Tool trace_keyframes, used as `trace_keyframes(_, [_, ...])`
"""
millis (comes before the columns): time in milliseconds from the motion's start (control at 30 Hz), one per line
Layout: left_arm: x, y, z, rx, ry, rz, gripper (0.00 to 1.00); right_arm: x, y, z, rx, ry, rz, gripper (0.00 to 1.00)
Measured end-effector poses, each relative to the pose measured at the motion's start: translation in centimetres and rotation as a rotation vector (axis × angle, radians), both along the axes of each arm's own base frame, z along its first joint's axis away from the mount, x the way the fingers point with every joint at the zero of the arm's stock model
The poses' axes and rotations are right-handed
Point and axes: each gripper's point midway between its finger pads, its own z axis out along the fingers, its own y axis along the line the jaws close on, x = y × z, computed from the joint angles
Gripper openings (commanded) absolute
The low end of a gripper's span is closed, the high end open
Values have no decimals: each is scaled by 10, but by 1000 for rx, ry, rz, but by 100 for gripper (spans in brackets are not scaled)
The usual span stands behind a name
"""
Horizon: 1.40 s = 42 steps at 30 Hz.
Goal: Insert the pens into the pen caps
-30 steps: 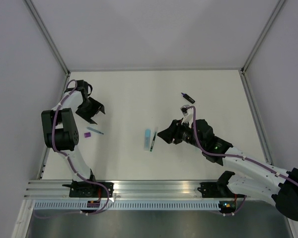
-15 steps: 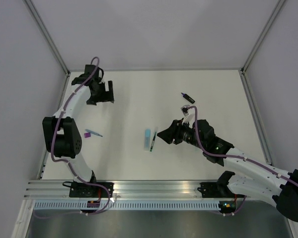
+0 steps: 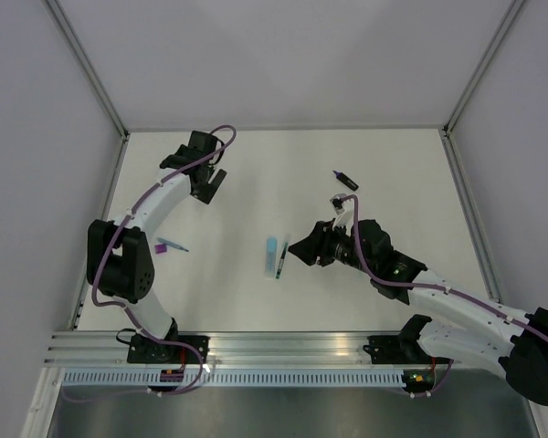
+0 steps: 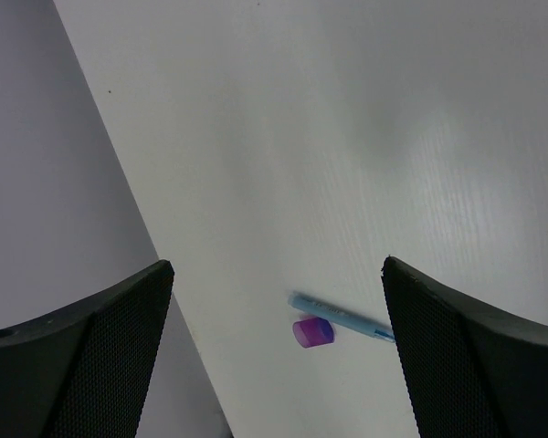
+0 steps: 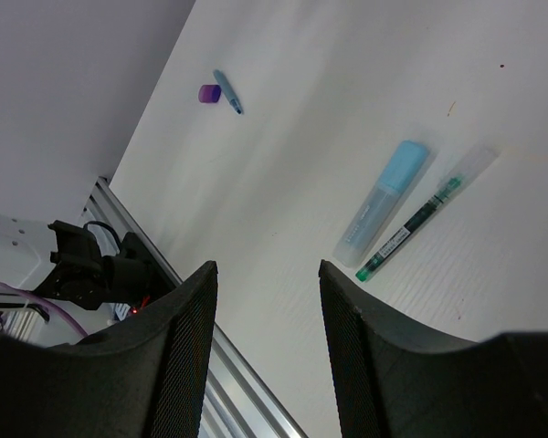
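Observation:
A purple cap lies touching a thin blue pen at the table's left; both also show in the top view, the cap and the pen. A pale-blue highlighter and a thin dark-green pen lie side by side mid-table. The black-and-purple marker lies far right. My left gripper is open and empty, high over the far left. My right gripper is open and empty, just right of the highlighter. No loose pale-blue cap is in view.
White walls with aluminium posts enclose the table on three sides. An aluminium rail runs along the near edge. The left wall stands close to the cap and blue pen. A small dark-and-white object sits by my right wrist.
My left arm has swung from the left edge toward the far side and to the right, still open. My right arm has barely moved. The pens and cap lie as before.

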Motion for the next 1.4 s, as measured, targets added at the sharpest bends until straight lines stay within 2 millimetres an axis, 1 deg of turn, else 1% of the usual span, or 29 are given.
trace_keyframes(67, [-1, 6, -7, 45, 10, -4, 100, 0, 0, -1, -3, 3, 1, 55])
trace_keyframes(167, [0, 6, -13, 61, 18, -25, 100, -1, 1, -3, -5, 8, 4, 54])
trace_keyframes(300, [8, 3, -11, 29, -12, -40, 100, -2, 3, -2, 4, 14, 13, 55])
trace_keyframes(400, [6, -2, -11, -15, -7, -104, 99, -1, 4, -2, 7, 11, 12, 54])
trace_keyframes(500, [-3, -3, -9, -31, 20, -172, 82, 0, 4, -2, 5, 11, 10, 54])
trace_keyframes(567, [-6, 1, -12, -17, 54, -210, 80, 0, 3, -2, 3, 9, 7, 54])
trace_keyframes(667, [-12, 11, -23, 30, 130, -253, 75, 1, 3, -2, 2, 7, 3, 54])
trace_keyframes(700, [-14, 15, -29, 46, 161, -266, 68, 1, 3, -2, 2, 7, 3, 54])
trace_keyframes(767, [-19, 19, -42, 72, 231, -298, 65, 1, 3, -2, 2, 7, 3, 54])
trace_keyframes(800, [-24, 18, -50, 71, 280, -343, 65, 1, 3, -2, 2, 7, 3, 54])
trace_keyframes(900, [-47, 11, -72, 42, 437, -467, 73, 1, 3, -2, 1, 7, 2, 54])
trace_keyframes(1000, [-63, 8, -90, 20, 550, -533, 73, 1, 2, -1, 4, 4, 2, 55])
trace_keyframes(1100, [-73, 9, -106, 6, 633, -566, 71, 0, 1, 3, 11, -4, 2, 55])
trace_keyframes(1200, [-81, 11, -112, -3, 668, -582, 68, -1, 1, 6, 19, -11, 3, 55])
trace_keyframes(1333, [-84, 13, -112, -1, 686, -585, 66, -1, 1, 7, 20, -11, 3, 54])
trace_keyframes(1400, [-89, 19, -111, 21, 713, -576, 66, -1, 1, 6, 18, -10, 2, 54])
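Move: Behind and below the open left hand lies the blue pen, its middle about 8 cm back, 5 cm to the left and some 15 cm down. The purple cap sits against it, about 4 cm farther left and 1 cm farther back. The light-blue marker lies some 12 cm back and 24 cm to the right of the left hand. From the right hand, the blue pen is about 13 cm ahead, 40 cm to the left and 18 cm below. Sinking about 11 cm and drawing back some 9 cm after a brief hover, the left hand comes down towards the blue pen and its purple cap. Meanwhile its wrist tips about 40 degrees and turns clockwise by about 35, so the fingers point straight down; from fully open they narrow to about two-thirds, still empty. ##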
